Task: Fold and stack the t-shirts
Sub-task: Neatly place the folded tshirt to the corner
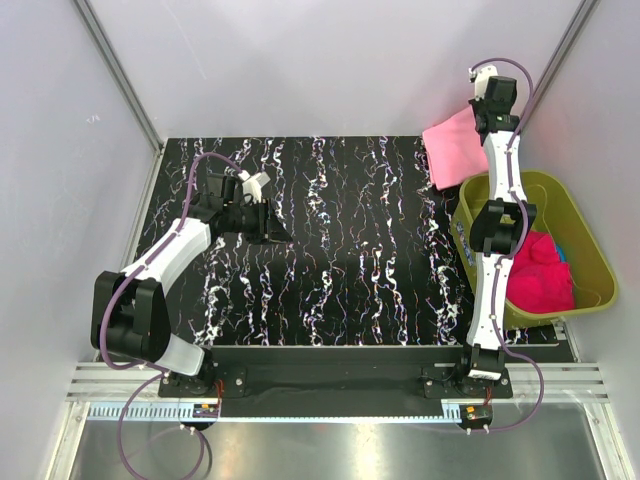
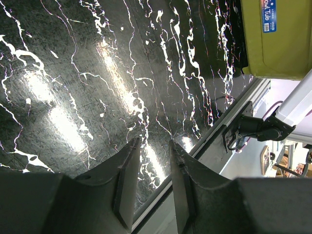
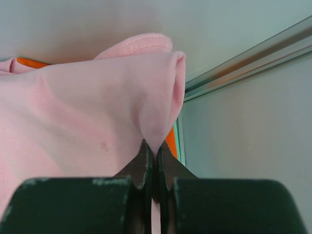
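My right gripper [image 1: 478, 110] is raised at the back right, shut on the light pink t-shirt [image 1: 452, 145], which hangs from it above the mat's far right corner. In the right wrist view a pinched fold of the pink t-shirt [image 3: 87, 107] rises from the closed gripper [image 3: 155, 151], and a sliver of orange fabric [image 3: 170, 140] shows behind it. A magenta t-shirt [image 1: 541, 272] lies in the olive-green tub [image 1: 588, 243], with a bit of blue [image 1: 562, 254] beside it. My left gripper [image 1: 282, 234] hovers over the mat's left part, open and empty [image 2: 153, 144].
The black marbled mat [image 1: 340, 250] covers the table between the arms. The tub stands at the mat's right edge, next to the right arm. Grey walls close in the back and both sides.
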Motion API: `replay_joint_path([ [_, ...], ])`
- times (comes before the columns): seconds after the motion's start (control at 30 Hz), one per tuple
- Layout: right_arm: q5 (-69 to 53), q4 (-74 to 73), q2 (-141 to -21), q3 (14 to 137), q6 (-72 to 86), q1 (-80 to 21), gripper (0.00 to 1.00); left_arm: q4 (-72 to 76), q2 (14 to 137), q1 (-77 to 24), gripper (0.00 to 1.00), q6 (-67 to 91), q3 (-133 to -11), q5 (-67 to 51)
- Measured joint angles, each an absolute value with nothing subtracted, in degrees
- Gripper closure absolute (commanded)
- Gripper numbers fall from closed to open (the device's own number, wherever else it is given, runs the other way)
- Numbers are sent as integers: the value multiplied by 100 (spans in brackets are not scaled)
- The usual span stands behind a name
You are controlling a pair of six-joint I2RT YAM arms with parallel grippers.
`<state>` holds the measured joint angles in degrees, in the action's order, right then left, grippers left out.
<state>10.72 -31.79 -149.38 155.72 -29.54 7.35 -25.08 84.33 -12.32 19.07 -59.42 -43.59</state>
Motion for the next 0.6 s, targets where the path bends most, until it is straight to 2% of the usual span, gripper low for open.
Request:
replay_joint_path([
  [0.27, 1149, -3059, -15091, 15572, -2834, 801, 98, -2506, 8433, -1232, 65, 1907, -5942, -4359],
  [0.3, 1155, -3061, -15106, 15572, -2818, 805, 88, -2506, 8433, -1232, 65, 1907, -5942, -4359],
  [0.37, 1221, -3035, -15117, 15572, -2766, 808, 77, -2506, 8433, -1232, 65, 1907, -5942, -4359],
  [0.4, 1286, -2989, -15126, 15572, -2740, 808, 66, -2506, 8433, -1234, 65, 1907, -5942, -4359],
  [0.43, 1326, -2939, -15128, 15572, -2727, 808, 61, -2506, 8433, -1234, 64, 1907, -5942, -4359],
  [0.5, 1468, -2770, -15139, 15579, -2707, 812, 56, -2504, 8433, -1232, 63, 1907, -5942, -4359],
  [0.53, 1557, -2685, -15139, 15585, -2685, 814, 50, -2502, 8433, -1232, 63, 1907, -5942, -4359],
  [0.6, 1616, -2565, -15139, 15600, -2613, 821, 45, -2502, 8433, -1232, 63, 1907, -5942, -4359],
])
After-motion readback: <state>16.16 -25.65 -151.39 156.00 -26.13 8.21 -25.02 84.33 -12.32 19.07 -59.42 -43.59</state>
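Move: My right fingers still pinch the far right corner of the folded pink t-shirt, its near part already lying down. The orange t-shirt it goes onto has its middle some 14 cm below that hand, about 5 cm back and 5 cm left. The table's far right corner is roughly 5 cm ahead and 7 cm right; the green tub's middle, 35 cm back and 5 cm right. From my left hand the orange t-shirt lies about 33 cm ahead and 57 cm right. With my right hand I ease the pinched corner to the right and about 1.5 cm down over the orange t-shirt, then open the fingers from shut to half open and let go of the cloth. While they open I back up nearly 2 cm, still drifting right to about 2.5 cm in all, the wrist swinging slightly clockwise and the fingertips lifting. ##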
